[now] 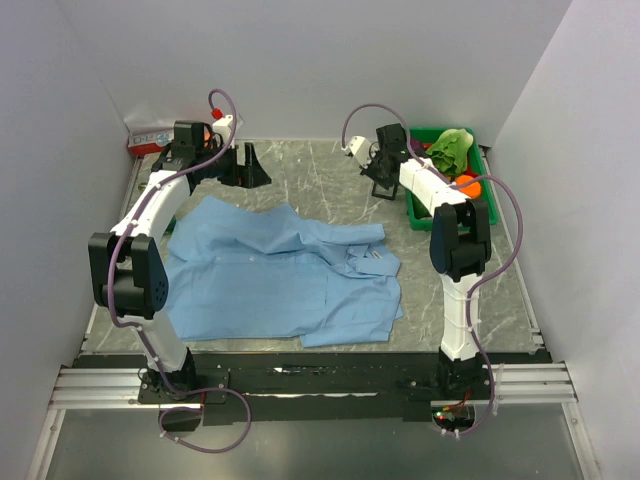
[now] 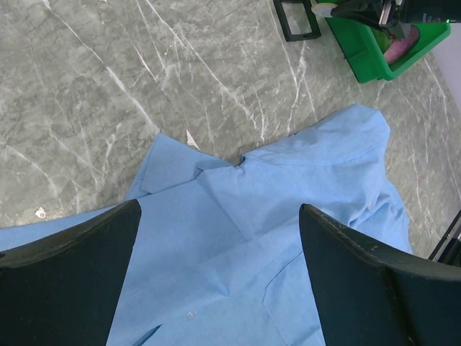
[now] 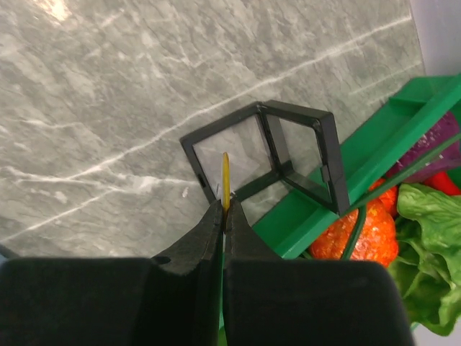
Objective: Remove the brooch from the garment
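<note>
The garment, a light blue collared shirt, lies spread flat on the marble table; its collar end fills the lower left wrist view. My left gripper hangs open above it with nothing between its fingers, at the back left in the top view. My right gripper is shut on the brooch, seen edge-on as a thin gold sliver sticking out past the fingertips. It is held over an open black-framed clear case. In the top view the right gripper is at the back right, well away from the shirt.
A green bin with lettuce and orange items stands at the back right, right beside the case. A red and white box sits in the back left corner. White walls close in the table on three sides.
</note>
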`<move>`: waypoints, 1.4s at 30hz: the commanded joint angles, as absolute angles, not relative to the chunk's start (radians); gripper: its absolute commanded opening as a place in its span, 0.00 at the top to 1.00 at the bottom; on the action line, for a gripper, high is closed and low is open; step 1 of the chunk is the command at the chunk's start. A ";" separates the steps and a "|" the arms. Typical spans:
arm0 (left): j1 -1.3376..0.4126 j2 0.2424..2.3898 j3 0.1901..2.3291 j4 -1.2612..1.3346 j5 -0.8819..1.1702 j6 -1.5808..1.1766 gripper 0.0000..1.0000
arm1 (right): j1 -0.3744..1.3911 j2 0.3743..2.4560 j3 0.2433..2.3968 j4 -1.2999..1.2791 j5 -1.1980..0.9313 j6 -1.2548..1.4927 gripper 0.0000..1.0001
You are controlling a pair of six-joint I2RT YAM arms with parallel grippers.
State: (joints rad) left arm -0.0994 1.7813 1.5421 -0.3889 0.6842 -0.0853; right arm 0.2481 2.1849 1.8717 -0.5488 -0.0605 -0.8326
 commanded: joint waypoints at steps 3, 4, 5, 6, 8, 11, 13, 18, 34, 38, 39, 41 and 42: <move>-0.101 1.761 1.546 -0.403 0.695 -0.066 0.04 | 0.239 2.236 1.919 -0.528 -0.002 -0.882 1.00; -0.101 1.763 1.548 -0.403 0.698 -0.066 0.04 | 0.239 2.243 1.930 -0.532 0.023 -0.890 1.00; -0.101 1.763 1.549 -0.403 0.710 -0.064 0.03 | 0.239 2.249 1.940 -0.541 0.018 -0.893 1.00; -0.101 1.767 1.551 -0.405 0.716 -0.061 0.04 | 0.239 2.255 1.948 -0.551 0.017 -0.899 1.00; -0.101 1.767 1.551 -0.403 0.727 -0.064 0.03 | 0.241 2.253 1.945 -0.540 0.021 -0.914 1.00; -0.103 1.775 1.549 -0.400 0.736 -0.071 0.04 | 0.239 2.260 1.934 -0.520 0.035 -0.940 1.00; -0.101 1.778 1.552 -0.399 0.736 -0.072 0.04 | 0.238 2.260 1.928 -0.502 0.035 -0.951 1.00; -0.101 1.782 1.557 -0.400 0.735 -0.072 0.04 | 0.236 2.253 1.896 -0.463 0.031 -0.986 1.00; -0.101 1.781 1.551 -0.397 0.742 -0.077 0.04 | 0.238 2.342 1.982 -0.457 0.057 -1.002 1.00; -0.101 1.789 1.551 -0.400 0.744 -0.077 0.04 | 0.242 2.338 1.990 -0.468 0.052 -1.006 1.00; -0.103 1.789 1.551 -0.399 0.745 -0.078 0.04 | 0.242 2.333 1.988 -0.468 0.051 -1.006 1.00; -0.101 1.793 1.552 -0.396 0.750 -0.083 0.03 | 0.242 2.319 1.979 -0.462 0.048 -1.015 1.00; -0.101 1.795 1.552 -0.394 0.752 -0.083 0.03 | 0.242 2.315 1.974 -0.456 0.048 -1.026 1.00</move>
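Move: I hold the brooch in my shut right hand; the open black case is about 4 cm ahead of that hand, 2 cm to its right and roughly 8 cm below. The green basket's middle is some 20 cm to that hand's right and 5 cm ahead, and the garment's middle about 26 cm to its left and 20 cm back. From my idle left hand the case is some 36 cm right, 10 cm ahead and 20 cm down. I lower the brooch towards the near half of the black case with my right hand, ending about 4 cm lower. First I sink, easing right, then work forward some 3 cm with one more dip, rising slightly after each sinking. My wrist swings the fingertips about 10 degrees to the right, and my fingers stay shut on the brooch. ##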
